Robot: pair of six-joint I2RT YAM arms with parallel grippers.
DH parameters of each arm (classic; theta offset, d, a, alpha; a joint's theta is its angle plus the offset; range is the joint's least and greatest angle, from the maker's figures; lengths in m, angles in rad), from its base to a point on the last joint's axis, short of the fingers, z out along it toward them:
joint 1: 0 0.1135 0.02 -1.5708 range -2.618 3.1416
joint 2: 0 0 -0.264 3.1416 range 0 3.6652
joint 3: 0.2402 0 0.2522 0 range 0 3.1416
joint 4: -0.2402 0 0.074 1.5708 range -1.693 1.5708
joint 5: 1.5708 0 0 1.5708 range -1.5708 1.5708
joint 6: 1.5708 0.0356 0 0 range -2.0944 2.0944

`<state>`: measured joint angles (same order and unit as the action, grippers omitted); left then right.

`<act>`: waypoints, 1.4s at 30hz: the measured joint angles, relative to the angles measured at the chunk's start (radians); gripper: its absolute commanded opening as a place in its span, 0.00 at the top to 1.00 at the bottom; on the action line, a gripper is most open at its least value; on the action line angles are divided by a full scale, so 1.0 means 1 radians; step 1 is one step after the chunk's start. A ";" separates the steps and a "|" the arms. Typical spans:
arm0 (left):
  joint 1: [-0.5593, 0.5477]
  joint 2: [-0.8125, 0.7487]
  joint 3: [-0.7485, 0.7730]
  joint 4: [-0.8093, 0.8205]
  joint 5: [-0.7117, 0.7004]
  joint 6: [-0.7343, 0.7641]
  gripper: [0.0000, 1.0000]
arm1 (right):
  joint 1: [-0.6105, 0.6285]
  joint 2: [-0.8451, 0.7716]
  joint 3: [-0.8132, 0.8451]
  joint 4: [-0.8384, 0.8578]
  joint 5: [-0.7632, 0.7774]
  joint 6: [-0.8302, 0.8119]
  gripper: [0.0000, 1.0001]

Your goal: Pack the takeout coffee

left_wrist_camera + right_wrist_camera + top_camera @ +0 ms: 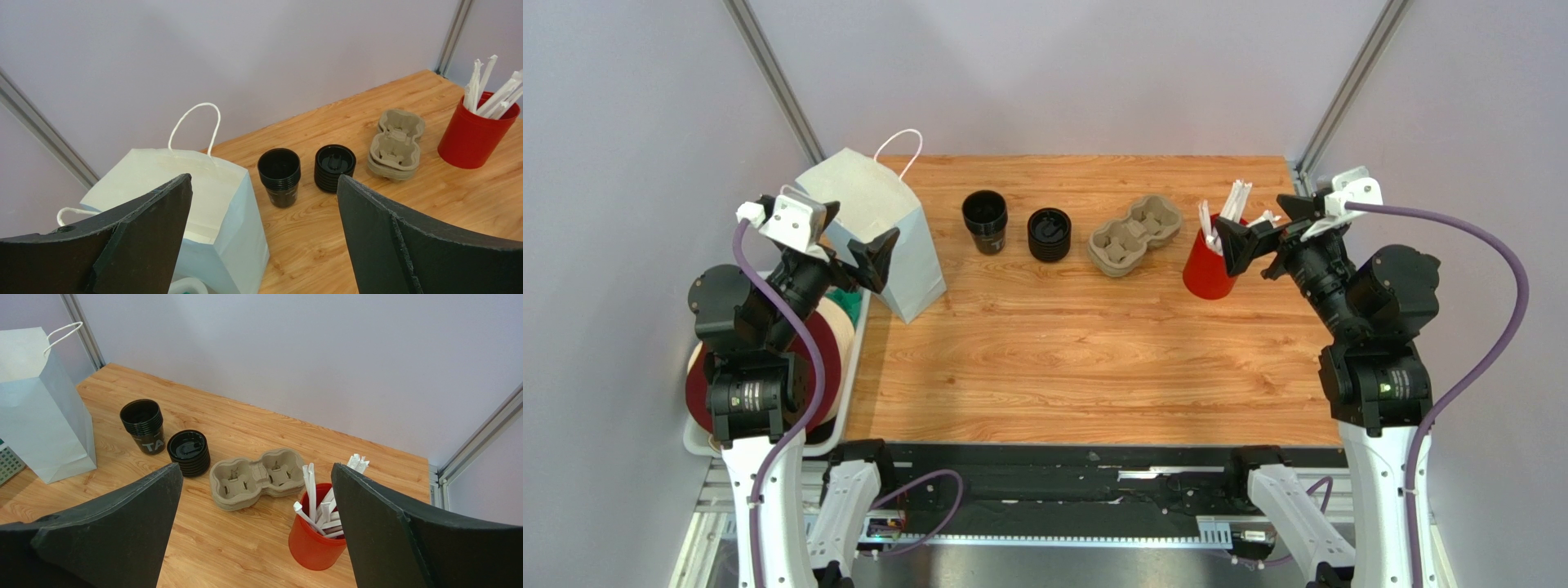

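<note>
The takeout coffee is out of view; no lidded cup shows. A white paper bag (906, 276) (230, 211) (37, 416) stands open at the table's back left. To its right stand a stack of black cups (984, 221) (279, 176) (142, 425) and a short stack of black lids (1049, 233) (334, 166) (188, 452). My left gripper (852, 239) (263, 180) hangs open above the bag's near side, holding nothing. Above a red cup of straws (1205, 275) (313, 545), my right gripper (1266, 224) (256, 467) is open and holds nothing.
A stack of cardboard cup carriers (1134, 235) (396, 144) (256, 478) lies between the lids and the red cup. Off the table's left edge, a white bin (705, 444) holds a cream roll and a dark red disc. Grey walls close in the back and sides.
</note>
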<state>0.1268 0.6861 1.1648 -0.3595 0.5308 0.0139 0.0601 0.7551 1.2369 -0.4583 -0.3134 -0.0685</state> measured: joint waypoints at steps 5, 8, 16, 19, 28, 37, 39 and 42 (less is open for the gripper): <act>0.000 0.000 -0.001 0.003 0.019 0.003 0.03 | 0.000 0.019 -0.005 0.015 -0.024 0.003 0.02; 0.000 0.000 -0.001 0.004 0.023 0.003 0.03 | 0.000 0.073 0.018 0.005 -0.058 0.016 0.03; 0.000 0.001 -0.015 0.009 0.037 0.003 0.03 | 0.074 0.544 0.406 -0.195 -0.083 -0.026 0.02; 0.003 0.008 -0.023 0.011 0.040 0.003 0.03 | 0.152 0.711 0.496 -0.258 -0.007 -0.071 0.02; 0.010 0.037 -0.029 0.013 0.064 0.002 0.03 | 0.264 1.138 0.776 -0.402 0.158 -0.158 0.05; 0.013 0.075 -0.029 0.013 0.086 -0.001 0.04 | 0.257 1.410 0.974 -0.522 0.237 -0.193 0.17; 0.013 0.079 -0.029 0.013 0.091 -0.003 0.04 | 0.257 1.419 0.969 -0.536 0.246 -0.203 0.20; 0.013 0.083 -0.029 0.012 0.093 -0.005 0.04 | 0.257 1.420 0.961 -0.542 0.254 -0.216 0.25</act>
<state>0.1394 0.7689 1.1362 -0.3473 0.6243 0.0086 0.3168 2.1754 2.1983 -1.0004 -0.0593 -0.2844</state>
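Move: The coffee carrier lies about 25 cm ahead of my right hand, 9 cm to its left and some 34 cm below. The red cup of straws is nearer, roughly 16 cm ahead and 6 cm to the right of my hand, 31 cm down. The stacked black lids stand about 17 cm left of the carrier and level with it. From my left hand the carrier is about 26 cm ahead, 41 cm to the right and 34 cm below. I swing my right hand forward and down, drifting left, about 25 cm out and as much down, to hang over the carrier. The fingers tip from level to steeply down, some 55 degrees; the last stretch is nearly straight down while they start to narrow, still without visible touch. My left hand, wide open, eases forward and down about 3 cm. ##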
